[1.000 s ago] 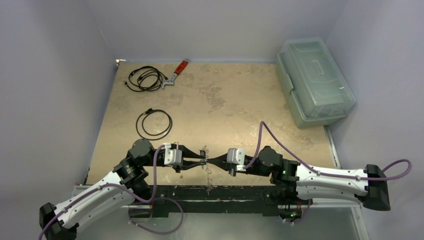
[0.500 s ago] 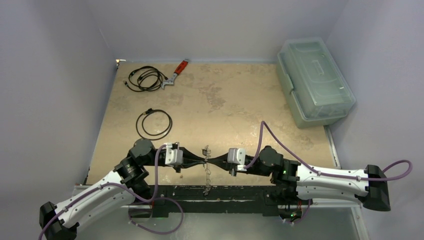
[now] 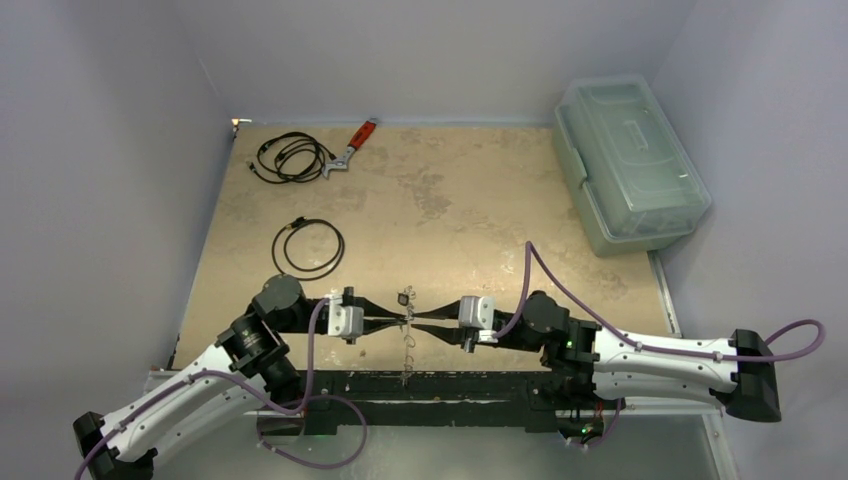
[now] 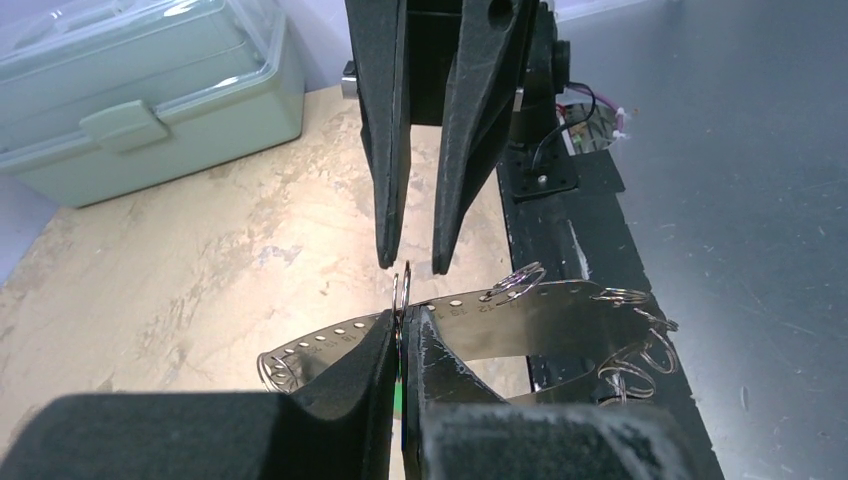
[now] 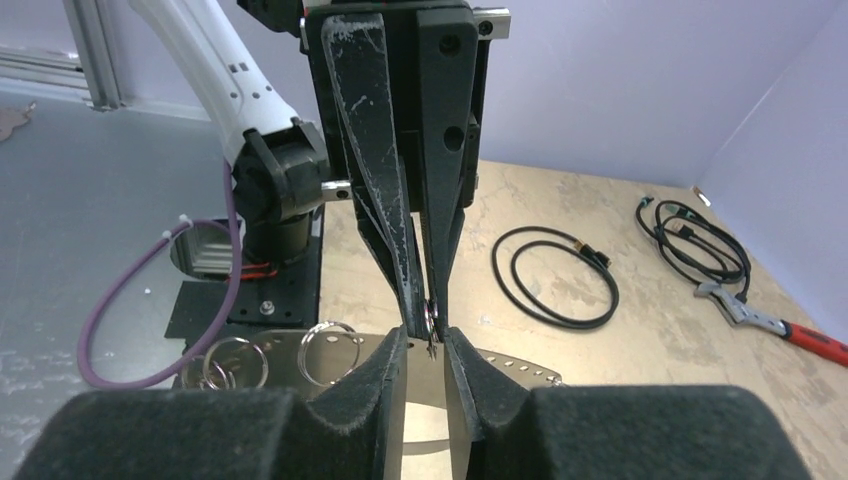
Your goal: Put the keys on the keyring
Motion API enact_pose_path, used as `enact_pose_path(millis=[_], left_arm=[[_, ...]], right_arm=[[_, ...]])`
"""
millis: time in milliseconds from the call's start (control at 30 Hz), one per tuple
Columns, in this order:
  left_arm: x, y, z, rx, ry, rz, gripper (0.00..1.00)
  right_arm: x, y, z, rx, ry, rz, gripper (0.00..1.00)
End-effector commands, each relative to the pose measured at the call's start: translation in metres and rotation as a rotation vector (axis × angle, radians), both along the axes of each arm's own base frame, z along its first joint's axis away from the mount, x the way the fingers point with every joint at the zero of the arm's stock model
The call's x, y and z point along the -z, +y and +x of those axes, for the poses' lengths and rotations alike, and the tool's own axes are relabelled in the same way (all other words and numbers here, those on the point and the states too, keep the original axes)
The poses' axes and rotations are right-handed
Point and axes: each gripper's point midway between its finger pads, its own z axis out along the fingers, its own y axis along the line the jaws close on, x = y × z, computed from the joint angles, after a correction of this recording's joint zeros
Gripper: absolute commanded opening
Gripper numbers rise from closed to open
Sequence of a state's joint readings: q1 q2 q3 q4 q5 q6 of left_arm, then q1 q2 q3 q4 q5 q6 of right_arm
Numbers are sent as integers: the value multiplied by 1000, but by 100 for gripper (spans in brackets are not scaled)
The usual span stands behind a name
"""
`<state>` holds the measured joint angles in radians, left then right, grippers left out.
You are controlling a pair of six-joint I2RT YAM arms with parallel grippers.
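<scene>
My left gripper (image 3: 402, 321) is shut on a small split ring (image 4: 402, 290). A sliver of green from a key's tag (image 4: 403, 400) shows between its pads. The ring sits against the keyring (image 4: 560, 320) (image 3: 407, 350), a grey metal band with numbered holes and small rings dangling along it, which hangs between both arms. My right gripper (image 5: 427, 340) faces the left one tip to tip, its jaws slightly apart on either side of the left fingertips (image 5: 412, 290), gripping nothing. A tiny dark piece (image 3: 403, 297) sticks up above the meeting point. No other key can be made out.
A pale green lidded box (image 3: 630, 165) stands at the far right. Two black cable coils (image 3: 308, 248) (image 3: 290, 157) and a red-handled wrench (image 3: 352, 147) lie at the back left. The black mounting rail (image 3: 430, 385) runs just below the hanging keyring.
The left gripper closed onto the small ring. The right gripper, shut before, has parted its jaws and let go. The meeting point drifted slightly left and away from the rail.
</scene>
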<state>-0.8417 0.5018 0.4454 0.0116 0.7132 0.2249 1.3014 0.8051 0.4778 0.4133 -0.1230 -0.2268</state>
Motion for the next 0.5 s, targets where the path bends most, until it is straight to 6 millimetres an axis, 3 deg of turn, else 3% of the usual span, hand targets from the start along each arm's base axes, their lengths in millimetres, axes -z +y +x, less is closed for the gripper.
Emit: enact_pose_path(millis=[0,233,467], left_arm=[[-29,3,8,-37,-96,-41,0],[-26,2,13,-59,-86,-31,0],[-13,0,13,-45,-46,17,0]], right_arm=[[-34,3,5,22,-17,82,25],[-28,4,14,70,-6,37,40],[-26,4,19,97,3,13,42]])
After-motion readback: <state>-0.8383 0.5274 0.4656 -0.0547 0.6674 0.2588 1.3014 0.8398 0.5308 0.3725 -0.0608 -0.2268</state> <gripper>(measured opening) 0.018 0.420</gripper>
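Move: The right fingers, already part open, face the small wire ring that the left fingertips still pinch: it lies about 2 cm to the right hand's left, level fore and aft, some 1 cm lower. From the right hand the middle of the keyring's metal band is roughly 3 cm back, 2 cm left and 4 cm below; the black tag is 4 cm ahead, 2 cm left and 4 cm below. For the left hand, that ring is right in its fingertips. Spread the right fingers to about twice their gap while easing that gripper some 1 cm forward, with a slight rise, turning it a few degrees clockwise; stay just off the ring, touching nothing. Keep the left fingers pinched on the ring and carry it about 1 cm forward, then 1 cm down, so that it sinks below the right fingertips. ##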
